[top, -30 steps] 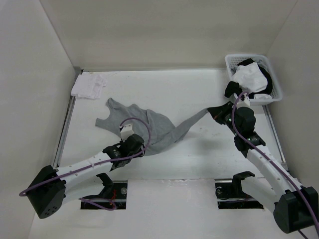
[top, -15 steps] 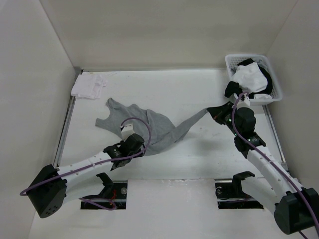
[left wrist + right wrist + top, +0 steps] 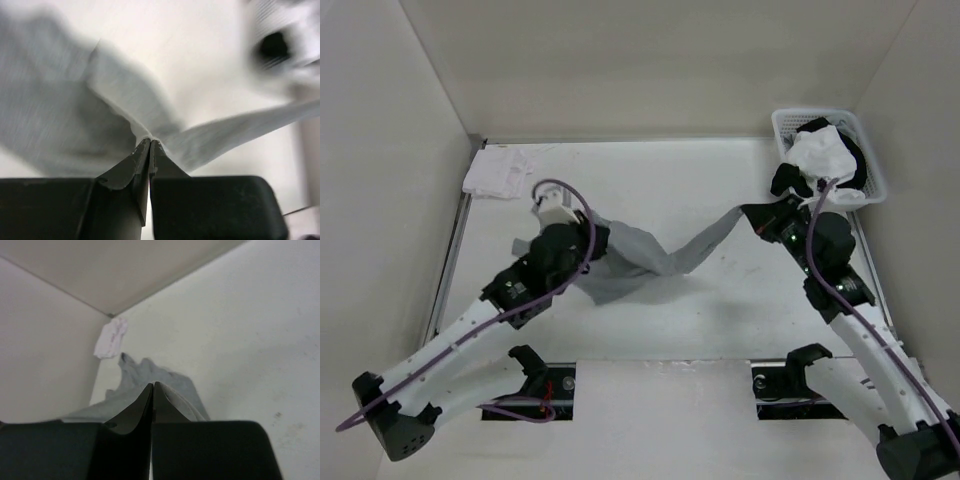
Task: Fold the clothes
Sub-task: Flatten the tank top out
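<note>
The clothes (image 3: 645, 258) are one thin grey garment, partly lifted by my two grippers, with much of it still spread over the middle of the table. My left gripper (image 3: 600, 238) is shut on one end of it; the left wrist view shows grey fabric (image 3: 125, 105) pinched at the closed tips (image 3: 150, 141) and fanning away on both sides. My right gripper (image 3: 753, 214) is shut on the other end, near the basket. In the right wrist view the closed tips (image 3: 153, 385) hold fabric, and the grey garment (image 3: 132, 372) trails away beyond them.
A white plastic basket (image 3: 782, 124) with white and black garments stands at the back right, just behind the right gripper. A small white folded cloth (image 3: 498, 172) lies in the back left corner, also in the right wrist view as the white cloth (image 3: 111, 337). Walls close in the left, back and right sides.
My left gripper has shut on the garment's near edge and swung up and toward the back with it. The garment is now partly lifted by both grippers, with much of it still spread on the table.
</note>
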Available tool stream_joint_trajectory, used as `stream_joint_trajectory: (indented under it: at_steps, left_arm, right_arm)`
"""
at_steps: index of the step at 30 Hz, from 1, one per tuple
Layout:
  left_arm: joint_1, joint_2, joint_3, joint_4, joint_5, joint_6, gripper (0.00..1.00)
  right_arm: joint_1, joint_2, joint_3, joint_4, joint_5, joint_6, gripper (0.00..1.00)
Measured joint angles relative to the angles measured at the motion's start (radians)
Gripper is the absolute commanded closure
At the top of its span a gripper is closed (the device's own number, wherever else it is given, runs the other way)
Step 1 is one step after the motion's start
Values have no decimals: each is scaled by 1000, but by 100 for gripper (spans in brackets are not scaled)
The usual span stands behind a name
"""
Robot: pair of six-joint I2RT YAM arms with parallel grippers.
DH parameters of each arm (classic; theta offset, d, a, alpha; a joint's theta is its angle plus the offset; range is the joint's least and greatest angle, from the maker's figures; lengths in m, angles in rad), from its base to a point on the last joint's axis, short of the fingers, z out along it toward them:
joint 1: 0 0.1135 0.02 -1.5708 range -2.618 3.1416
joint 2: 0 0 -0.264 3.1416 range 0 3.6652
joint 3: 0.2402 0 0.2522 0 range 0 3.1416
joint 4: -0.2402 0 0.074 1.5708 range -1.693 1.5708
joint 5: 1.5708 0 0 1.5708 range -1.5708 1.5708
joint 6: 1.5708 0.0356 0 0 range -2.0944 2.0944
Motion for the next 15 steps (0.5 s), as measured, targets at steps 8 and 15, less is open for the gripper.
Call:
stream_joint_trajectory:
  at_steps: [8, 15]
  left_arm:
    - [66, -71, 424, 256, -35, 171, 100]
    - [80, -60, 640, 368, -57, 274, 99]
  right_arm:
    - [253, -104, 520, -158, 144, -100, 100]
    - [581, -67, 940, -217, 353, -269, 100]
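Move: The tank top is held by both hands already, its grey body still mostly on the table: its middle lies about 5 cm ahead of the left hand, 2 cm to its left and 18 cm below. From the right hand that middle is some 24 cm to the left, level in depth and 22 cm below. A white cloth pile lies roughly 26 cm ahead and 27 cm left of the left hand; the laundry basket stands some 22 cm ahead and 20 cm right of the right hand. The tank top is swung up fast off the table, each shut gripper keeping its pinch on one end. Both hands rise a little under 40 cm, the left drifting about 10 cm out to its left, the right also drawing back nearly 20 cm towards its base; both wrists tip their fingers upward by some 40 to 50 degrees. ##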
